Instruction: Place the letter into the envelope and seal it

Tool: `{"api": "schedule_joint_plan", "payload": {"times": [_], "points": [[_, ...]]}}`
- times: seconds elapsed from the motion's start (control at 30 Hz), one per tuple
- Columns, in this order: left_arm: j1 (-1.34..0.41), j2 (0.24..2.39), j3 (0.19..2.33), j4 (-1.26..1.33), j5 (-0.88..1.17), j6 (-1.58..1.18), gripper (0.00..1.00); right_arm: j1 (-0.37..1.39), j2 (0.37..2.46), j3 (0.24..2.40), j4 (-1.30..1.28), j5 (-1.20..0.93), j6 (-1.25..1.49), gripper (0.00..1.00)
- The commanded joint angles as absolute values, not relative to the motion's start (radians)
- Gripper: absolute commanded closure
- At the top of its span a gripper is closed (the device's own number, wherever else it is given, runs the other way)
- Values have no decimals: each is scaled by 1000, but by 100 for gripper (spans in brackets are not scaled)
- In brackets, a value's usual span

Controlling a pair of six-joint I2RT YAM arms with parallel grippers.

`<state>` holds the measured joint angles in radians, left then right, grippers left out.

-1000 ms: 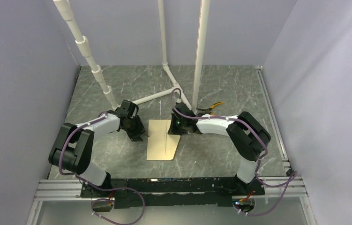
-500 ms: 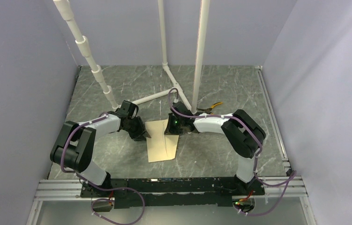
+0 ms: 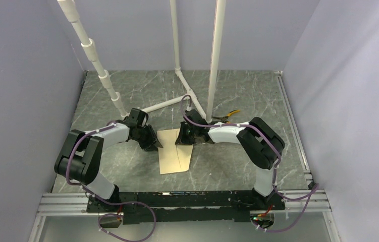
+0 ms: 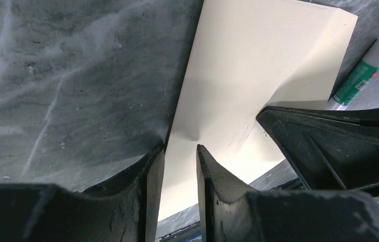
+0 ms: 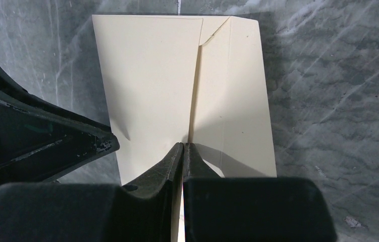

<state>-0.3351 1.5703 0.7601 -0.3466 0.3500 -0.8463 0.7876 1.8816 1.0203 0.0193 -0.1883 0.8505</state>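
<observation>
The tan envelope (image 3: 175,154) lies flat on the marbled table between both arms. In the right wrist view the envelope (image 5: 147,75) has one panel (image 5: 232,101) folded along a raised crease, and my right gripper (image 5: 183,144) is shut on that raised paper edge. My left gripper (image 4: 179,147) is at the envelope's (image 4: 258,55) left edge, jaws a narrow gap apart with the paper showing between them and one fingertip (image 4: 201,151) denting the sheet. From above, the left gripper (image 3: 156,144) and right gripper (image 3: 181,139) face each other across the envelope's far end. The letter is hidden.
A green and white glue stick (image 4: 361,75) lies just beyond the envelope's far corner. Orange-handled pliers (image 3: 230,114) rest behind the right arm. White pipes (image 3: 197,103) stand on the table at the back. Grey walls close in both sides.
My left gripper has shifted slightly at the envelope's left edge and its jaws have narrowed. The right gripper has shifted slightly left, and the envelope has turned a little.
</observation>
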Motion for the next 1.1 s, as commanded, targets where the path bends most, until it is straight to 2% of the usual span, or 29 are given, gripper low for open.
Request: {"api": "schedule_joint_plan", "payload": {"times": [0.0,0.13,0.3,0.5,0.67,0.77,0.9,1.07], "points": [[-338,1581,757,-275,374,-845,65,801,1881,1001,65,-204,884,92],[-330,1505,767,-337,295,-835,62,793,1789,999,5,-114,862,87],[-328,1419,844,-449,235,-769,53,781,1652,1027,-127,-25,799,68],[-328,1295,879,-535,191,-750,40,781,1519,1015,-293,243,730,57],[-328,1195,886,-592,119,-740,26,781,1467,951,-357,455,687,35],[-328,1164,888,-596,111,-735,17,781,1467,918,-338,529,640,26],[-328,1141,863,-550,145,-761,8,781,1498,873,-234,532,561,24],[-328,1128,838,-499,167,-789,7,782,1517,795,-52,471,488,27]]}}
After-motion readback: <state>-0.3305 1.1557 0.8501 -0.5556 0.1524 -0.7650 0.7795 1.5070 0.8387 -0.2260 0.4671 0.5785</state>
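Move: The glue stick I am going for lies about 13 cm to the right of my right hand and 6 cm ahead, near the same height. The envelope's middle is some 4 cm back and 1 cm left of that hand. The foot of the white pipe stands roughly 13 cm ahead and 17 cm right of it, and the pliers 15 cm ahead and 27 cm right. From my left hand the glue stick is about 22 cm right and 7 cm ahead. I lift both hands off the envelope. My right hand rises some 9 cm, then swings about 15 cm right and sinks again towards the glue stick, fingers opening to three-quarters as their leftward lean rolls out and they point forward-down. My left hand climbs about 11 cm and drifts a little left, its fingers tilting forward and opening almost fully. ##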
